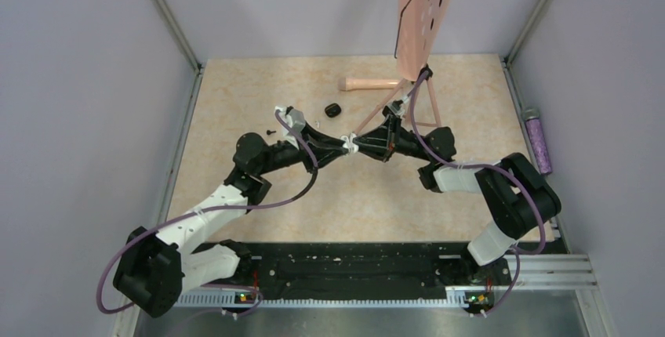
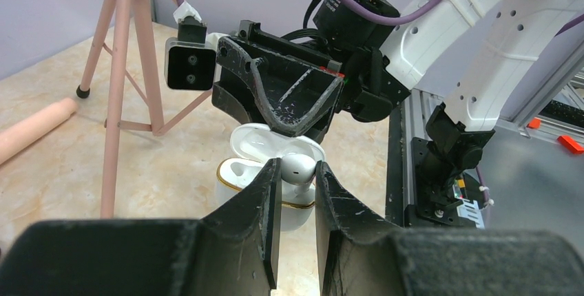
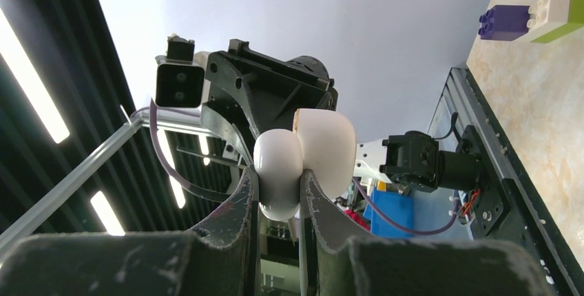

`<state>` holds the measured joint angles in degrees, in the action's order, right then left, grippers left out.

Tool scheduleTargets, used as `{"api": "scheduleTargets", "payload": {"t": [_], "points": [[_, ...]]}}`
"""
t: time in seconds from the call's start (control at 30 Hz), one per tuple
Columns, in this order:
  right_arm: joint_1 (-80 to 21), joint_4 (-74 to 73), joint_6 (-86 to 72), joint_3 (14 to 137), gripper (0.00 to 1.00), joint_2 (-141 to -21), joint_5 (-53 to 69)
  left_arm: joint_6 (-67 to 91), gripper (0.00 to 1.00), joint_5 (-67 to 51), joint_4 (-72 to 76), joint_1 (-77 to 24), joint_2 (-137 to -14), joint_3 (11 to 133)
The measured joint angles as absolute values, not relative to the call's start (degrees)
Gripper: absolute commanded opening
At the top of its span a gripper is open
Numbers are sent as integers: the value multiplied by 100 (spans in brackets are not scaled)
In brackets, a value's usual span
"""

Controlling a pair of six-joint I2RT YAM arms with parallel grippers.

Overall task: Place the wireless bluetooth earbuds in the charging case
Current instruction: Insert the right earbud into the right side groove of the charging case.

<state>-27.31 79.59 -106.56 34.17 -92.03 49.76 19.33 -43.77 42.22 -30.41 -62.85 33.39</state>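
Observation:
A white earbud (image 2: 297, 165) is pinched between the fingers of my left gripper (image 2: 297, 172). Its stem points down into the open white charging case (image 2: 237, 175), which has a gold rim and its lid (image 2: 258, 141) tipped back. The case's left socket looks hollow. My right gripper (image 3: 277, 175) is shut on the case's lid, with the rounded case body beside it. In the top view both grippers, left (image 1: 345, 143) and right (image 1: 359, 146), meet tip to tip above mid-table.
A pink tripod (image 1: 413, 90) carrying a pink board stands at the back right, with a pink cylinder (image 1: 368, 84) lying beside it. A small black object (image 1: 332, 109) and a tiny black speck (image 1: 270, 132) lie behind the left arm. A purple-and-green block (image 3: 527, 20) rests on the table.

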Motion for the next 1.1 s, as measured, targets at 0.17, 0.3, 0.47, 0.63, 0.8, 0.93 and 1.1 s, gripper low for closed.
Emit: {"api": "scheduleTargets", "payload": {"t": [0.17,0.3,0.47,0.63,0.8,0.93,1.1], "points": [[-2731,7972,-10661,3417,0,-9203,4960,1925,19,-4388,4060,-3041,-6285,3428],[-2729,7977,-10661,3417,0,-9203,4950,1909,35,-4388,3885,-3044,-6285,3511],[-2724,7975,-10661,3415,0,-9209,4930,1802,50,-4388,3656,-3044,-6272,3603],[-2724,7985,-10661,3415,0,-9227,4921,1721,63,-4383,3433,-3044,-6208,3664],[-2724,8007,-10654,3413,0,-9231,4919,1673,75,-4331,3288,-3044,-6093,3667],[-2724,7959,-10527,3413,0,-9229,4919,1662,87,-4191,2939,-3044,-5953,3778],[-2724,7544,-10173,3409,0,-9126,4923,1649,88,-3809,2392,-3044,-5688,4141]]}}
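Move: Between the two grippers, the charging case hangs open in the right fingers. Its middle lies about 2 cm to the right of the left hand, level with it fore and aft, and 2 cm lower; from the right hand it is about 2 cm to the left and 1 cm lower. The small black box is far off on the table, some 35 cm ahead of the left hand, 5 cm to its left and 27 cm below. Letting go of the earbud at the case's right groove, the left hand stays almost in place while its fingers spread from a narrow pinch to nearly wide open. It then rises about 3 cm, drawing roughly 1 cm left off the case with a slight counter-clockwise turn. The right fingers keep their hold on the case and sink about 1 cm at the end. ##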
